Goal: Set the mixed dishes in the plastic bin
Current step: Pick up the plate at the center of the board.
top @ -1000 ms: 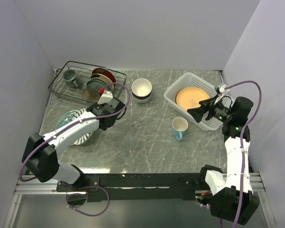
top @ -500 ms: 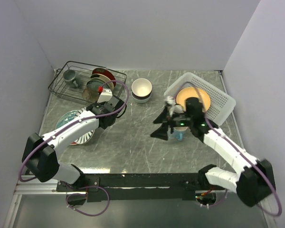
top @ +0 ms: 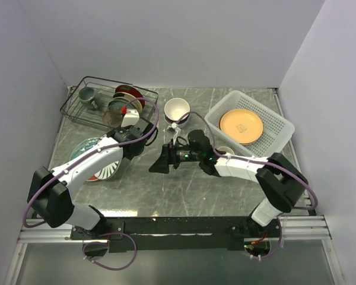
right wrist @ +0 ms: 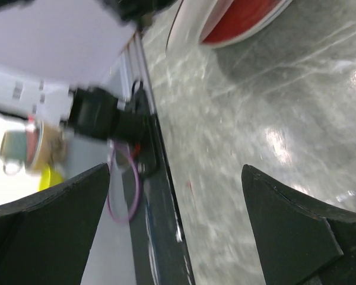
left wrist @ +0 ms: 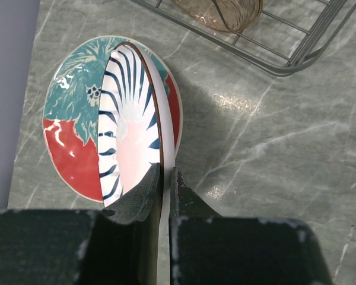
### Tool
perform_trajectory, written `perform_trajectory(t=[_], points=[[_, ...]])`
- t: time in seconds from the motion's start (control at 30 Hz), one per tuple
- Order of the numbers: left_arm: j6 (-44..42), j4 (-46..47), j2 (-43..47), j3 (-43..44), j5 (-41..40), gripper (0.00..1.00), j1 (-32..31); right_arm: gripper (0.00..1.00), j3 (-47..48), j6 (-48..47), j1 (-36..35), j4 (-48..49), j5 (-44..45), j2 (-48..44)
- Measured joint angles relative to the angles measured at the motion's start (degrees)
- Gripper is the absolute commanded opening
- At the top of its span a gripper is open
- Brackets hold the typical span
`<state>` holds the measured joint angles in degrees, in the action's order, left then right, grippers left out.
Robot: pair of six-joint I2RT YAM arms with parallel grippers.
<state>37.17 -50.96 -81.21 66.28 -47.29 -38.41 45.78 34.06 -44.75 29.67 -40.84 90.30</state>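
My left gripper (left wrist: 166, 178) is shut on the rim of a navy-striped white plate (left wrist: 127, 136), which stands tilted on edge. Under it a red and teal plate (left wrist: 71, 136) lies flat. From above, that gripper (top: 115, 159) is at the table's left, over the striped plate (top: 102, 173). My right gripper (top: 160, 163) reaches left across the middle of the table, open and empty, and its wide-apart fingers (right wrist: 302, 225) frame bare tabletop. The white plastic bin (top: 276, 122) holds a brown-rimmed orange plate (top: 241, 126). A cream-and-dark bowl (top: 177, 111) sits at the back centre.
A black wire rack (top: 77, 107) at the back left holds upright plates and a grey-green mug (top: 86, 94). Its corner (left wrist: 285, 50) lies just beyond the held plate. The right arm hides most of a light blue mug (top: 225, 151). The right wrist view is blurred and shows the table's near edge.
The right arm has swung from over the bin leftward across the table to the middle, its gripper open throughout. The left arm still holds the striped plate and has barely moved.
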Motion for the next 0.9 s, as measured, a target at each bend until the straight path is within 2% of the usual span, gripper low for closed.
perform_trajectory(t=[0.3, 0.5, 0.9], points=[[1.22, 0.33, 0.0, 0.63, 1.25, 0.01, 0.85, 1.0, 7.1, 11.98, -8.44, 8.66, 8.57, 11.28], [1.53, 0.48, 0.2, 0.63, 2.05, 0.01, 1.53, 1.0, 6.6, 20.87, -8.63, 21.62, 13.05, 19.26], [2.58, 0.52, 0.87, 0.63, 4.46, 0.01, 2.6, 1.0, 10.32, 27.54, -9.53, 33.48, 16.44, 28.98]])
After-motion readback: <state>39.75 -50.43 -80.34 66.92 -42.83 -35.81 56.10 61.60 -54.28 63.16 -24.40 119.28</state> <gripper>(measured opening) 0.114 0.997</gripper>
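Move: The striped plate, held on edge in the left fingers, has its middle about 5 cm left of that hand, 1 cm ahead and 7 cm below. From the empty right hand it is some 18 cm left, 6 cm ahead and 5 cm lower. Beneath it, the flowered plate lies roughly 10 cm left and 3 cm back of the left hand, 14 cm down. The bowls stand about 28 cm ahead of the right hand and 8 cm to its right, 10 cm lower. The striped plate stays pinched by its rim in the nearly still left hand, while the right hand comes in from the plate's right, about 11 cm leftward and a little forward, dipping some 4 cm midway and rising slightly at the end. It rolls and swings around 20 degrees, fingers wide open towards the plate's near, lower side, with no touch visible yet. ##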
